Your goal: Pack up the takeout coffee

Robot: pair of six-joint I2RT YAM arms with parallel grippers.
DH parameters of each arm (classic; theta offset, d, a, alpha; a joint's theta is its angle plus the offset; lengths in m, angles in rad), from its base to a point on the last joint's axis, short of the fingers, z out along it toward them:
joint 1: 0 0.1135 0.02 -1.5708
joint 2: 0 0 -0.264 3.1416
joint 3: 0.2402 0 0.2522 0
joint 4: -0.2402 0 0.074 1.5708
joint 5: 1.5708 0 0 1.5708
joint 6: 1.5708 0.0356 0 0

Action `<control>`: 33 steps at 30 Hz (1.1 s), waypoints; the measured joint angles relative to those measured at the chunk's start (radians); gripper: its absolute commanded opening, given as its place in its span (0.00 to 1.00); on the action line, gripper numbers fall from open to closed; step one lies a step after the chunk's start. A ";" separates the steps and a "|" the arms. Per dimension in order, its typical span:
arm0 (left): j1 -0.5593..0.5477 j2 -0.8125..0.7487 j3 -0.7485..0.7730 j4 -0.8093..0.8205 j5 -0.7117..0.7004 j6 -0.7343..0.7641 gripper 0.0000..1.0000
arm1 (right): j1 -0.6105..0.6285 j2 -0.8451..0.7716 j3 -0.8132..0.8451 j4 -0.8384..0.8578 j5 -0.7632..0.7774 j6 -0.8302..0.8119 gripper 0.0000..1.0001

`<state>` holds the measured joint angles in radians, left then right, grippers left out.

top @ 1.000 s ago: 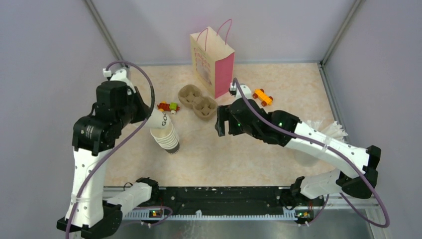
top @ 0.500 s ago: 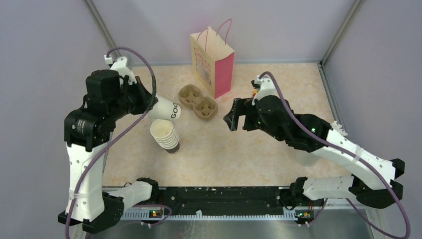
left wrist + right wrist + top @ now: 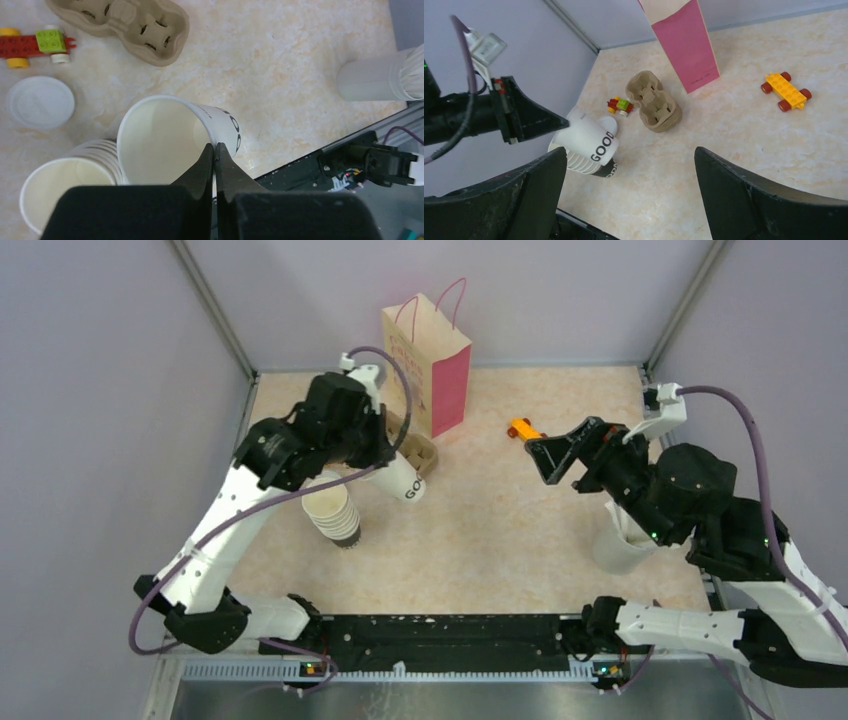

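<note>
The takeout coffee cup (image 3: 402, 481), a white paper cup printed GOOD, hangs tilted above the table with no lid on it. My left gripper (image 3: 214, 146) is shut on its rim, one finger inside the cup (image 3: 165, 140) and one outside. In the right wrist view the cup (image 3: 591, 137) hangs just over the stack of nested cups (image 3: 585, 166). A round white lid (image 3: 40, 102) lies flat on the table beside that stack. My right gripper (image 3: 540, 462) is open and holds nothing, well to the right of the cup.
A brown two-cup carrier (image 3: 654, 102) lies in front of the pink paper bag (image 3: 430, 360). The nested cups (image 3: 333, 512) stand left of centre. An orange toy car (image 3: 522, 428), a red-green toy (image 3: 35, 42) and a larger cup with sticks (image 3: 620, 545) are about.
My left arm has swung right, carrying the cup from beside the stack to in front of the carrier. My right arm has drawn back to the right and its jaws have spread wider.
</note>
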<state>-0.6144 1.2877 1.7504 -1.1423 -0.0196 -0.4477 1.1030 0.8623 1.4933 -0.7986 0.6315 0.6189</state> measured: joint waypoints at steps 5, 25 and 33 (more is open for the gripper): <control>-0.188 0.088 -0.076 0.111 -0.155 -0.024 0.01 | 0.000 -0.043 0.002 -0.012 0.036 0.000 0.96; -0.456 0.361 -0.348 0.501 -0.434 -0.029 0.14 | 0.000 -0.134 0.000 -0.038 0.101 0.013 0.96; -0.481 0.414 -0.349 0.533 -0.376 -0.044 0.31 | 0.000 -0.134 -0.001 -0.040 0.101 0.024 0.96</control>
<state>-1.0958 1.7012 1.4017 -0.6098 -0.3954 -0.4919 1.1030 0.7280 1.4921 -0.8383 0.7330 0.6434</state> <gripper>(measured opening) 0.219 0.961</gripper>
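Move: The left hand holds a paper cup by its rim, tilted, and is taking it to a bare spot of table about 15 cm to its right, 3 cm ahead and some 30 cm below. The cup stack stands roughly 13 cm to the left and 2 cm ahead, the cup carrier about 25 cm ahead and 2 cm left, the white lid some 16 cm ahead and 19 cm left. From the right hand, that spot is about 9 cm ahead, 9 cm left and 39 cm below. Still pinching the cup's rim, the left hand carries the cup down some 20 cm and right about 17 cm, away from the stack, to the open table, tipping the fingers roughly 20 degrees steeper and slowing near the bottom. There the fingers part slightly around the rim to let go. The open, empty right hand backs off about 5 cm to the right and stops. ##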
